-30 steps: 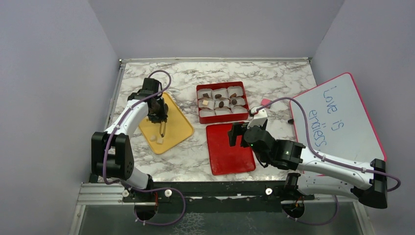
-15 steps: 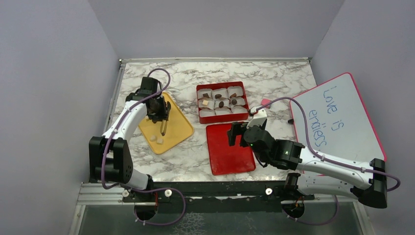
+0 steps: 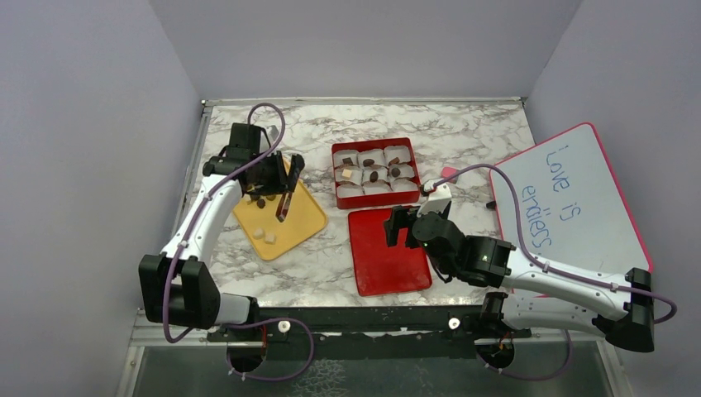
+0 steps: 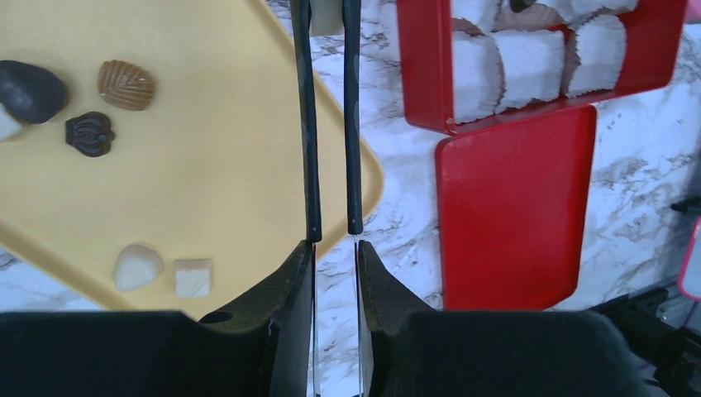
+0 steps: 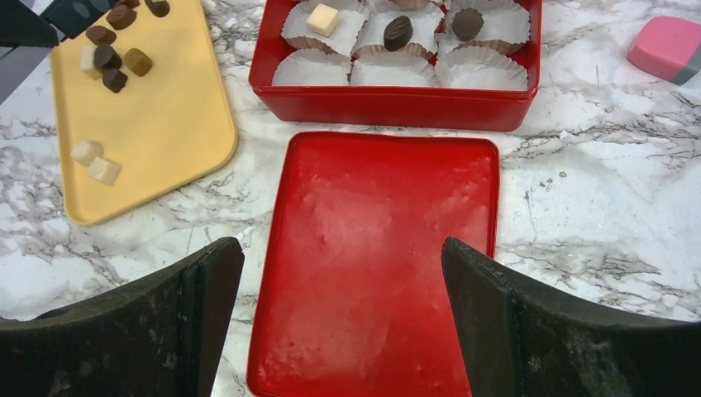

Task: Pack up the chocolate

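Observation:
Loose chocolate lies on the yellow tray: dark and tan pieces at its far end, two cream pieces near its front. My left gripper is shut on black tweezers, held above the tray's right edge. A pale piece shows between the tweezer tips at the top edge of the left wrist view, partly cut off. The red box of paper cups holds a cream cube and dark pieces. My right gripper hangs open over the red lid.
A pink block lies right of the box. A whiteboard with handwriting covers the table's right side. The lid lies flat in front of the box.
My left arm has lifted the tweezers off the tray and swung them right, with the wrist turned. The right arm has not moved.

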You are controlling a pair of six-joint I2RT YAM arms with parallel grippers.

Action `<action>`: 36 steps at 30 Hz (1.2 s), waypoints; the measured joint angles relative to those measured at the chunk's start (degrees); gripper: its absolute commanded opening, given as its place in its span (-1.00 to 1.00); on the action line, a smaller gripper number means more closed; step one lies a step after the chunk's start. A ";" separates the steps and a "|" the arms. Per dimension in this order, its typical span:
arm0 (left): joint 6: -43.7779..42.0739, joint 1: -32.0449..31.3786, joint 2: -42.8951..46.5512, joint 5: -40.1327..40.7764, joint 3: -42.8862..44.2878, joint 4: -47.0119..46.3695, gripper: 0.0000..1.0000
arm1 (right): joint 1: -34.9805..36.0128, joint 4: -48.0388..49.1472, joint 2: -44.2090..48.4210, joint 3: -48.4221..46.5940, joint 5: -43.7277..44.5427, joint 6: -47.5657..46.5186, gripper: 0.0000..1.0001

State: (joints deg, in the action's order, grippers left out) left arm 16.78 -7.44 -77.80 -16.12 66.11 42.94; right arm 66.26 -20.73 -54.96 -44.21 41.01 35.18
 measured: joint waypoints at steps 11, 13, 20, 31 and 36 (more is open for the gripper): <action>0.11 -8.20 0.44 -5.53 1.42 -0.50 -0.60 | 0.00 -0.02 0.76 0.00 -0.20 0.90 0.90; 0.31 -10.34 0.09 -5.79 2.08 -0.98 -0.60 | 0.00 -0.02 0.90 0.00 -0.22 1.01 0.90; 1.36 -15.02 -2.19 -6.38 3.32 -3.69 -0.60 | 0.00 -0.04 1.03 0.00 -0.20 1.22 0.90; 2.34 -18.43 -6.27 -6.10 3.32 -5.05 -0.60 | 0.00 -0.07 1.38 0.00 -0.20 1.25 0.90; 2.43 -18.95 -6.71 -5.62 3.32 -5.18 -0.59 | 0.00 -0.07 1.38 0.00 -0.17 1.22 0.90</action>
State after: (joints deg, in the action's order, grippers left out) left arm 19.20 -26.39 -84.51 -21.74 69.43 37.76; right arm 66.26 -20.80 -53.58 -44.21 40.84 36.40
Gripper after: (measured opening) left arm 0.223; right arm 0.951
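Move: The left gripper already holds the tongs, a pale chocolate in their black tips, clear of the tray. The empty front-left cup of the red box lies roughly 17 cm to its right, 6 cm farther out and 14 cm below. The white chocolate cube sits one cup beyond that; the red lid is about 27 cm right and 10 cm back. For the idle right hand that front-left cup is some 17 cm ahead, 12 cm left and 18 cm below. Bring the left gripper about 12 cm to the right, easing some 3 cm back, off the yellow tray and towards the box's front-left cup. Arch up a couple of centimetres on the way and sink back to the starting height, turning the hand some 20 degrees clockwise. Keep the fingers shut on the tongs and the chocolate pinched. ##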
